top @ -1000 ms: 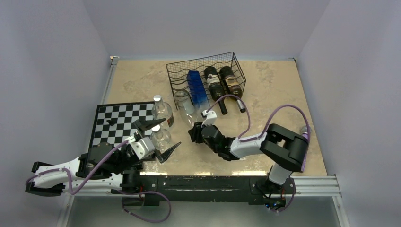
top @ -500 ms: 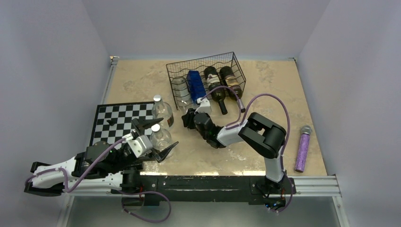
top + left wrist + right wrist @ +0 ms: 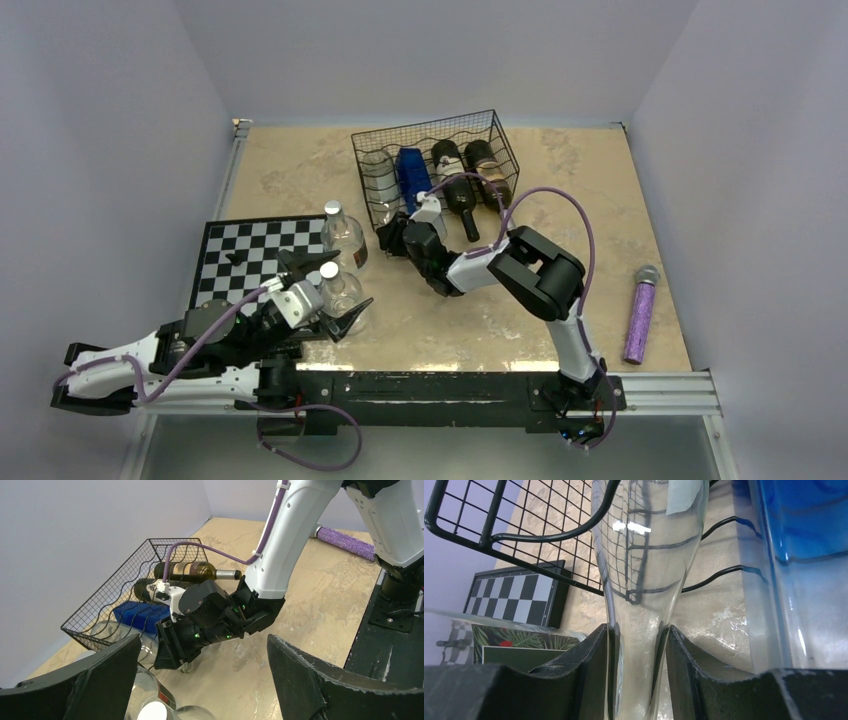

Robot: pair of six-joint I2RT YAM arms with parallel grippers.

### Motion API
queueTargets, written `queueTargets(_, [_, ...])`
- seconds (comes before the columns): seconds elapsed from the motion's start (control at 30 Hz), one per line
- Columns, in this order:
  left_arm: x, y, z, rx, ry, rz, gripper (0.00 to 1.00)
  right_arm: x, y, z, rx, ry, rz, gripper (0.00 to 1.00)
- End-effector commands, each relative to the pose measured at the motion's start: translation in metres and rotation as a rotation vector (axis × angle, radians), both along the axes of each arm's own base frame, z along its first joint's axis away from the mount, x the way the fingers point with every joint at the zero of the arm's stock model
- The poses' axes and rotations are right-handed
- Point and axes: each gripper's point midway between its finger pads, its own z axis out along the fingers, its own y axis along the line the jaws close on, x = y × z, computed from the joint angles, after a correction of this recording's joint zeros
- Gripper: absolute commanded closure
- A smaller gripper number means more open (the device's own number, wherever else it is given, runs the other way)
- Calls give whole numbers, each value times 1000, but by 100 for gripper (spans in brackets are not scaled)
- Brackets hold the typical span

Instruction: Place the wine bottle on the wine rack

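The black wire wine rack [image 3: 505, 150] stands at the back of the table. A clear glass wine bottle [image 3: 378, 185] lies in its leftmost slot, neck toward me. My right gripper [image 3: 392, 238] is shut on that neck; in the right wrist view both fingers [image 3: 591, 650] press the glass [image 3: 649, 555], with rack wires [image 3: 524, 535] around the body. In the left wrist view the right gripper [image 3: 200, 625] sits at the rack's [image 3: 125, 590] front. My left gripper [image 3: 356, 281] is open beside a standing clear bottle [image 3: 340, 288], its fingers [image 3: 295, 675] wide apart.
The rack also holds a blue bottle [image 3: 412, 175] and two dark wine bottles [image 3: 470, 180]. A second clear bottle [image 3: 343, 232] stands by the chessboard [image 3: 245, 255]. A purple glittery microphone [image 3: 640, 315] lies at the right near edge.
My right gripper has carried the clear bottle left and away from me, sliding it into the rack's left slot. The left arm has edged slightly left.
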Motion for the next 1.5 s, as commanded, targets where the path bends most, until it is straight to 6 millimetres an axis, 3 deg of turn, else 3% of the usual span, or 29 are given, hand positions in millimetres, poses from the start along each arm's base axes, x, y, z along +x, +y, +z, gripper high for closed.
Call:
queueTargets(0.0, [1,18,20,-93,37,27,1,28,24,117,319,-197,-37,100])
queueTargets(0.07, [0,21,21,-99,38,27,1,28,25,110,308,-171,-40,98])
queueTargets(0.23, [2,29,19,-81,44,43,1,25,24,96,302,-137,-29,47])
queueTargets(0.37, [3,35,21,-78,54,58,1,21,20,92,287,-107,-36,25])
queueTargets(0.57, [5,50,24,-84,67,91,1,5,2,110,240,-99,-25,20])
queueTargets(0.83, [11,69,32,-122,69,146,1,-33,-20,149,64,-88,-6,16])
queueTargets(1.13, [15,91,40,-283,228,233,1,-110,-58,187,-145,-9,120,13])
queueTargets(1.3, [9,109,43,-374,364,239,1,-161,-45,211,-83,26,359,18])
queueTargets(1.47, [6,116,31,-351,412,240,1,-200,-16,229,-211,-35,499,18])
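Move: The clear wine bottle already lies in the rack's leftmost slot with its neck in the right fingers; its middle is about 10 cm ahead of that hand and 3 cm left, at its height. The blue bottle lies some 11 cm ahead and 9 cm right, the dark wine bottle 11 cm ahead and 19 cm right. A jug bottle stands 10 cm left and 4 cm back. From the left hand the clear bottle is about 30 cm ahead, 2 cm right, 26 cm below. The clear bottle's neck is let go: the right fingers open to nearly full, and the hand comes free and rises about 20 cm above the rack's front, then also draws back some 16 cm and slightly right, turning counter-clockwise as it leaves. Meanwhile the empty left hand, still open, swings about 10 cm left and a little up, tipping down. ##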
